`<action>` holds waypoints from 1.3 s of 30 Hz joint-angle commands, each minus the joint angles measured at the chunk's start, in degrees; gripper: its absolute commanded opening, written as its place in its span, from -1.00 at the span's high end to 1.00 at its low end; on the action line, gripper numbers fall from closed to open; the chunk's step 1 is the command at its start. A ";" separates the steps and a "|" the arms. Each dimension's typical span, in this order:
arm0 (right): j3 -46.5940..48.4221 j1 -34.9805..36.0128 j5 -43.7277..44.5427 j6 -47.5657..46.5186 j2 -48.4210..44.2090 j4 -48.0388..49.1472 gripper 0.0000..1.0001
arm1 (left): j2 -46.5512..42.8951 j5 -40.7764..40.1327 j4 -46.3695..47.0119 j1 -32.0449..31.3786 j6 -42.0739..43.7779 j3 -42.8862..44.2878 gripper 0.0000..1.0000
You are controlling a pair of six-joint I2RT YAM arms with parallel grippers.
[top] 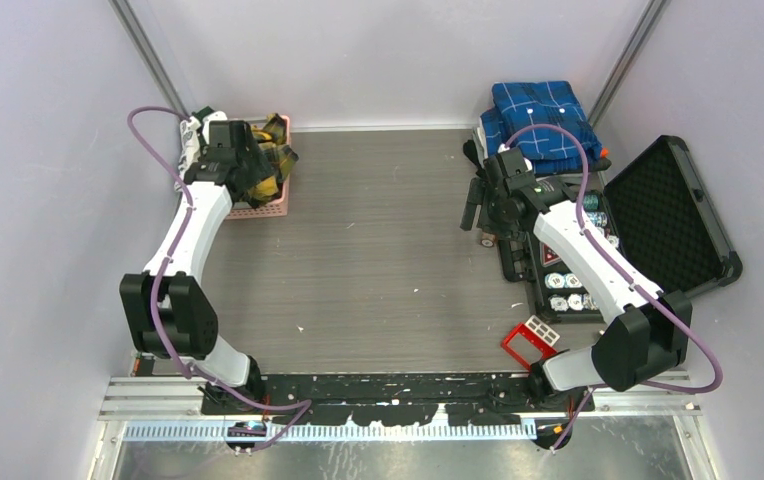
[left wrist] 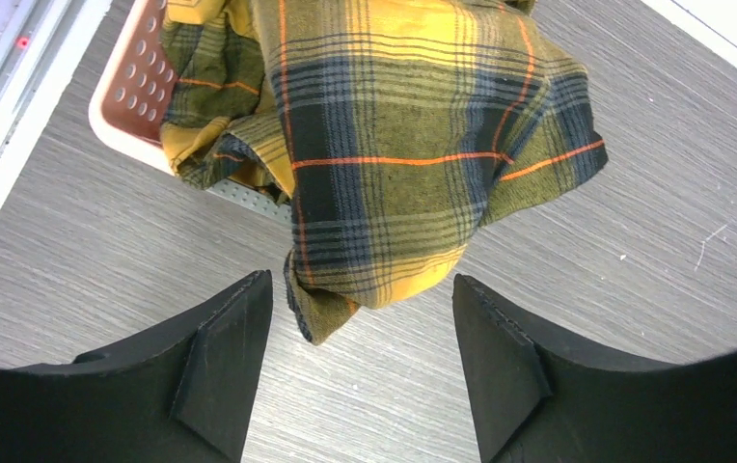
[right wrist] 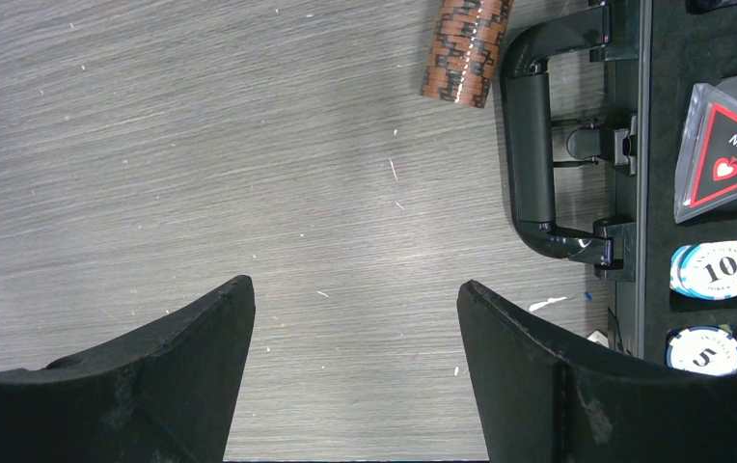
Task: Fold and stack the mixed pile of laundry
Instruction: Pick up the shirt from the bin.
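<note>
The mixed laundry pile shows as a yellow-and-black plaid shirt (left wrist: 413,145) that spills out of a pink lattice basket (left wrist: 128,87) onto the table. In the top view the shirt (top: 276,158) sits in the basket (top: 263,210) at the far left. My left gripper (left wrist: 362,280) is open just above the shirt's hanging tip; the fingers (left wrist: 225,357) stand either side of it without touching. In the top view the left gripper (top: 253,165) hovers over the basket. My right gripper (right wrist: 355,285) is open over bare table, nothing between its fingers, and appears at right centre (top: 478,215).
A folded blue plaid shirt (top: 543,125) lies at the back right. An open black case (top: 673,215) with poker chips (right wrist: 722,270) lies right of the right gripper, its handle (right wrist: 531,164) close by. A brown chip stack (right wrist: 463,48) lies on the table. A small red frame (top: 530,342) is near the right base.
</note>
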 commanded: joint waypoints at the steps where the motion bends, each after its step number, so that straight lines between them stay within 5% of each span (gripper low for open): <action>1: -0.14 0.18 0.36 0.26 -1.43 1.06 -0.63 | 0.10 -3.29 0.78 -0.01 -0.11 -0.26 -0.36; 7: -0.06 0.19 0.37 0.13 -0.86 1.23 -0.62 | 3.49 -0.84 1.18 -0.03 -1.68 1.87 0.00; 14: -0.52 0.18 0.63 0.13 -0.95 1.32 -0.62 | 5.46 -2.30 -1.81 -0.23 -3.10 5.26 -0.13; 19: -0.44 0.21 0.69 -0.13 -0.71 1.33 -0.62 | 4.98 -1.38 -0.52 -0.27 -2.35 5.31 0.98; 27: -0.15 0.18 0.81 0.20 -0.78 1.36 -0.61 | -6.31 5.10 0.24 -3.03 -1.34 13.82 1.00; 39: -1.81 0.19 1.04 2.48 -4.38 5.34 -0.61 | -18.30 23.24 20.74 -3.83 -0.70 25.48 1.00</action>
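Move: The yellow plaid shirt, bunched and spilling over the bin's near right edge, has its middle some 5 cm ahead of the open left gripper, 3 cm to the right and 4 cm below. The pink bin's middle is about 10 cm ahead, 3 cm left and 12 cm below; the white cloth lies roughly 8 cm ahead, 13 cm left and 15 cm down. From the right gripper the shirt is about 45 cm left and 14 cm ahead, near its own height. Ease the left gripper down about 3 cm and slightly forward into the bunched shirt, fingers still open, then shut them fully on the cloth. Keep that pinch and pull up fast, some 35 cm, drawing back and left away from the bin as you climb and tipping the fingers up about 50 degrees. ##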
